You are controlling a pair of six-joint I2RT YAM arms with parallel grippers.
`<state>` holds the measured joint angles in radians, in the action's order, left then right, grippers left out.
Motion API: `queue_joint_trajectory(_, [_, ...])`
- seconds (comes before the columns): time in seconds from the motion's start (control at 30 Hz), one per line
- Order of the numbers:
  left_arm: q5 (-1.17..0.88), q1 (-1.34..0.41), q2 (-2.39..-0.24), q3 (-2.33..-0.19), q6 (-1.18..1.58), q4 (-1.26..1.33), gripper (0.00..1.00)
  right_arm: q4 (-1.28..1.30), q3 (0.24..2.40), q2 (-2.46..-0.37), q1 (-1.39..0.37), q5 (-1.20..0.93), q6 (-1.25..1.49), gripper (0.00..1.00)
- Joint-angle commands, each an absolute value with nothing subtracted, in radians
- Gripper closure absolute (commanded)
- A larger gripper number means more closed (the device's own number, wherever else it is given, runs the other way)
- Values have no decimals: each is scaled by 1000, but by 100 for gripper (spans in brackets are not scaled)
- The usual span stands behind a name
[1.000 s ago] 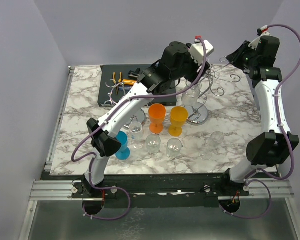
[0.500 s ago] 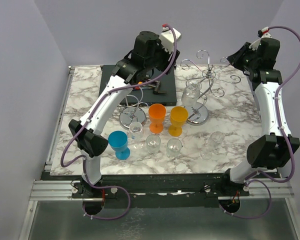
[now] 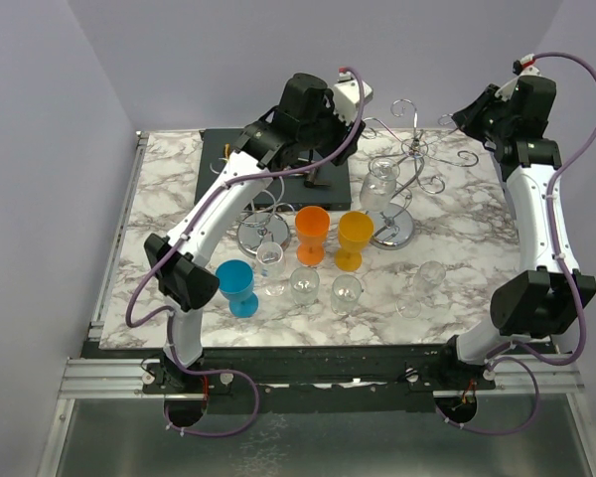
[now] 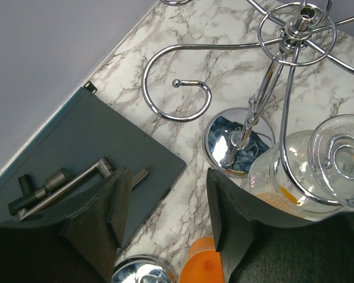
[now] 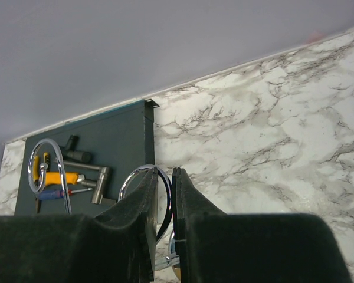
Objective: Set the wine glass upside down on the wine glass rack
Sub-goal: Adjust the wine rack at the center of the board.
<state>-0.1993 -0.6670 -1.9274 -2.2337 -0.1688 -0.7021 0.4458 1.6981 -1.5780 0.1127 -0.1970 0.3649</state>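
A clear wine glass (image 3: 379,185) hangs upside down on an arm of the chrome wine glass rack (image 3: 409,147); it also shows in the left wrist view (image 4: 318,168), its foot caught in a wire loop. My left gripper (image 3: 313,124) hovers high, left of the rack, open and empty (image 4: 168,183). My right gripper (image 3: 459,117) is at the rack's far right curl, its fingers closed on a chrome ring (image 5: 165,197) of the rack (image 5: 163,172). Several clear glasses (image 3: 304,285) stand on the table in front.
An orange cup, a yellow cup and a blue cup (image 3: 236,286) stand among the glasses. A second chrome rack base (image 3: 258,227) sits left of them. A dark mat (image 3: 228,169) with tools lies at the back. The rack's base (image 4: 239,141) is below my left gripper.
My left arm pulled away from the rack to the left, then came back a little to the right. The glass stays hanging on the rack. The right arm has not moved.
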Motion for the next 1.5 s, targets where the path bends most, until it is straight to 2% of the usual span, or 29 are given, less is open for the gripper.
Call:
queue_joint_trajectory(0.0, [-244,-693,-1964,-2290,-168,-733,41,457,1681,-1538,110,-153,346,85])
queue_joint_trajectory(0.47, [-157,-713,-2153,-2546,-213,-722,41,457,1627,-1486,110,-123,326,85])
queue_joint_trajectory(1.33, [-78,-713,-2256,-2613,-302,-589,41,426,1432,-1323,111,61,305,85])
queue_joint_trajectory(1.47, [-56,-714,-2269,-2626,-308,-562,40,429,1434,-1315,111,71,303,81])
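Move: The rack's empty left curl lies some 5 cm ahead of the left hand and 4 cm to its right, about level with the open fingers. The rack's hub is about 12 cm to that hand's right and 1 cm ahead, and the hanging glass is 5 cm right, 7 cm back and 6 cm lower. The right curl already sits between the right fingers, straight at them, with the hub some 8 cm left of the right hand and 5 cm back. The rack's right curl stays pinched in the right fingers, which draw it back about 5 cm and 3 cm to the right, turning clockwise. The rack's left curl is approached by the open left hand, which first slides right some 5 cm, then reaches forward about 6 cm while its fingers tip up roughly 10 degrees; contact there can't be confirmed. ##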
